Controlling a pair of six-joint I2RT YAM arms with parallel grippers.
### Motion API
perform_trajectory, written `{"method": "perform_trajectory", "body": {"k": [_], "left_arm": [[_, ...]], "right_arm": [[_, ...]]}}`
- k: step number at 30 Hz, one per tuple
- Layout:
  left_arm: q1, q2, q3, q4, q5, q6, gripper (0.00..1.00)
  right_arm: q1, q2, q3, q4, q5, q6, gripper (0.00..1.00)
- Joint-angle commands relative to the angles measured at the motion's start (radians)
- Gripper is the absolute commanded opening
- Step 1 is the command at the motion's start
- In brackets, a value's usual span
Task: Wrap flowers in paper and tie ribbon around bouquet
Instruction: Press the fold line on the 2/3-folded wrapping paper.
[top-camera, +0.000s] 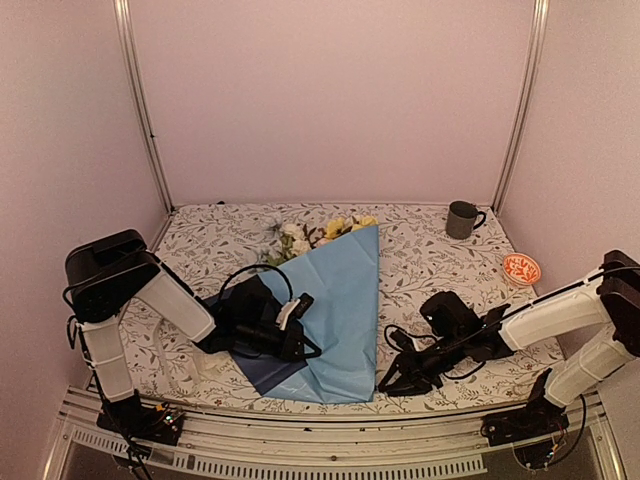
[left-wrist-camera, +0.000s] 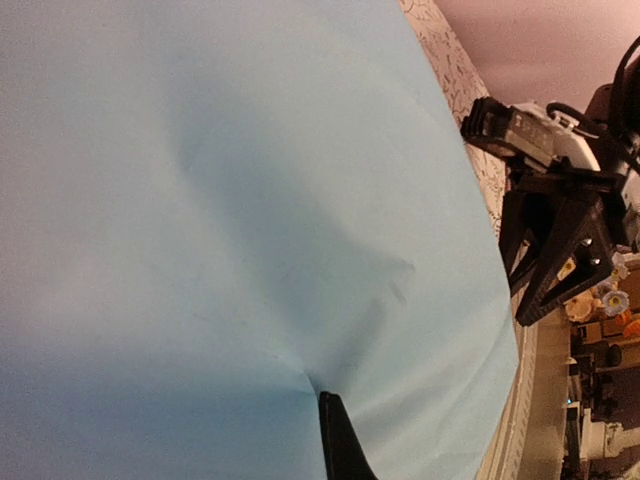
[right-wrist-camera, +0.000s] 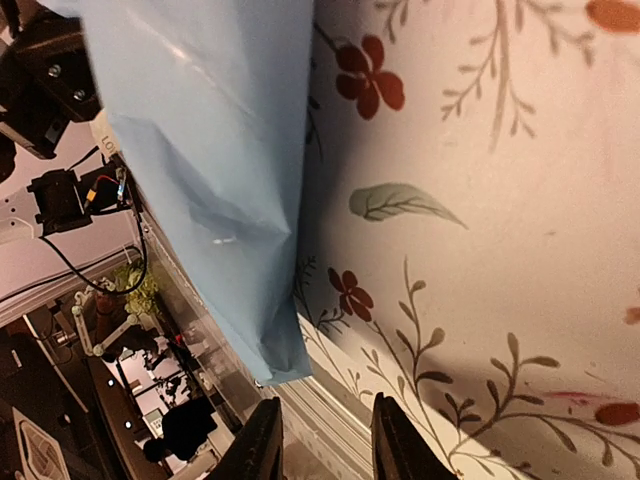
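The light blue paper (top-camera: 340, 310) lies folded over the flowers (top-camera: 320, 232), whose white and yellow heads poke out at its far end. A navy underside (top-camera: 265, 372) shows at the near left. My left gripper (top-camera: 298, 345) is at the paper's left edge, shut on the paper (left-wrist-camera: 250, 200). One black finger (left-wrist-camera: 340, 445) shows, with a crease running from its tip; the other is hidden under the sheet. My right gripper (top-camera: 388, 383) stands open just off the paper's near right corner (right-wrist-camera: 275, 360), at the table's front edge, with nothing between its fingers (right-wrist-camera: 325, 415). The ribbon lies on the table at the left, by my left arm.
A grey mug (top-camera: 461, 219) stands at the back right and a small orange bowl (top-camera: 521, 268) at the right edge. The floral tablecloth (top-camera: 430, 270) covers the table. The metal front rail (top-camera: 400, 415) runs right under my right gripper.
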Motion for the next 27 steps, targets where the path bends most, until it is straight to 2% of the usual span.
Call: {"method": "perform_trajectory", "body": {"k": [1, 4, 8, 11, 15, 22, 27], "left_arm": [[0.0, 0.009, -0.003, -0.016, -0.006, 0.029, 0.0], [0.002, 0.002, -0.003, -0.037, -0.022, 0.039, 0.0], [0.001, -0.005, 0.0, -0.054, -0.037, 0.045, 0.0], [0.002, -0.011, -0.001, -0.06, -0.049, 0.044, 0.0], [0.004, -0.011, 0.005, -0.079, -0.052, 0.049, 0.0], [0.003, -0.007, 0.008, -0.097, -0.054, 0.056, 0.0], [0.003, -0.012, 0.008, -0.1, -0.058, 0.058, 0.0]], "right_arm": [[-0.055, -0.101, 0.135, -0.227, 0.105, -0.143, 0.33], [-0.058, -0.056, 0.266, -0.231, 0.107, -0.245, 0.31], [-0.061, 0.09, 0.397, -0.217, 0.096, -0.32, 0.22], [-0.086, 0.196, 0.429, -0.211, 0.09, -0.36, 0.13], [-0.104, 0.289, 0.419, -0.228, 0.108, -0.389, 0.08], [-0.208, 0.211, 0.308, -0.247, 0.157, -0.428, 0.06], [-0.239, 0.137, 0.311, -0.36, 0.219, -0.494, 0.05]]}}
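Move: The right hand is just off the near end of the fold line, the wrapping paper's right edge. The stretch of fold it goes for lies about 11 cm ahead, 1 cm to its left and 2 cm below. The paper's near corner is some 3 cm back and 2 cm left, and the left fingertip, pinning the paper, about 10 cm ahead and 15 cm left. From the left hand, that stretch of fold is roughly 13 cm to the right and 2 cm ahead. The right hand hops up about 8 cm and outward along the fold, swinging left over the paper, then drops some 10 cm to paper height a few centimetres inside the edge while its part-open fingers close nearly shut. Staying low, it sweeps about 8 cm to the right across the fold and past it onto the tablecloth, ending some 11 cm farther out than it began, while the shut left fingertip keeps holding the paper down. ##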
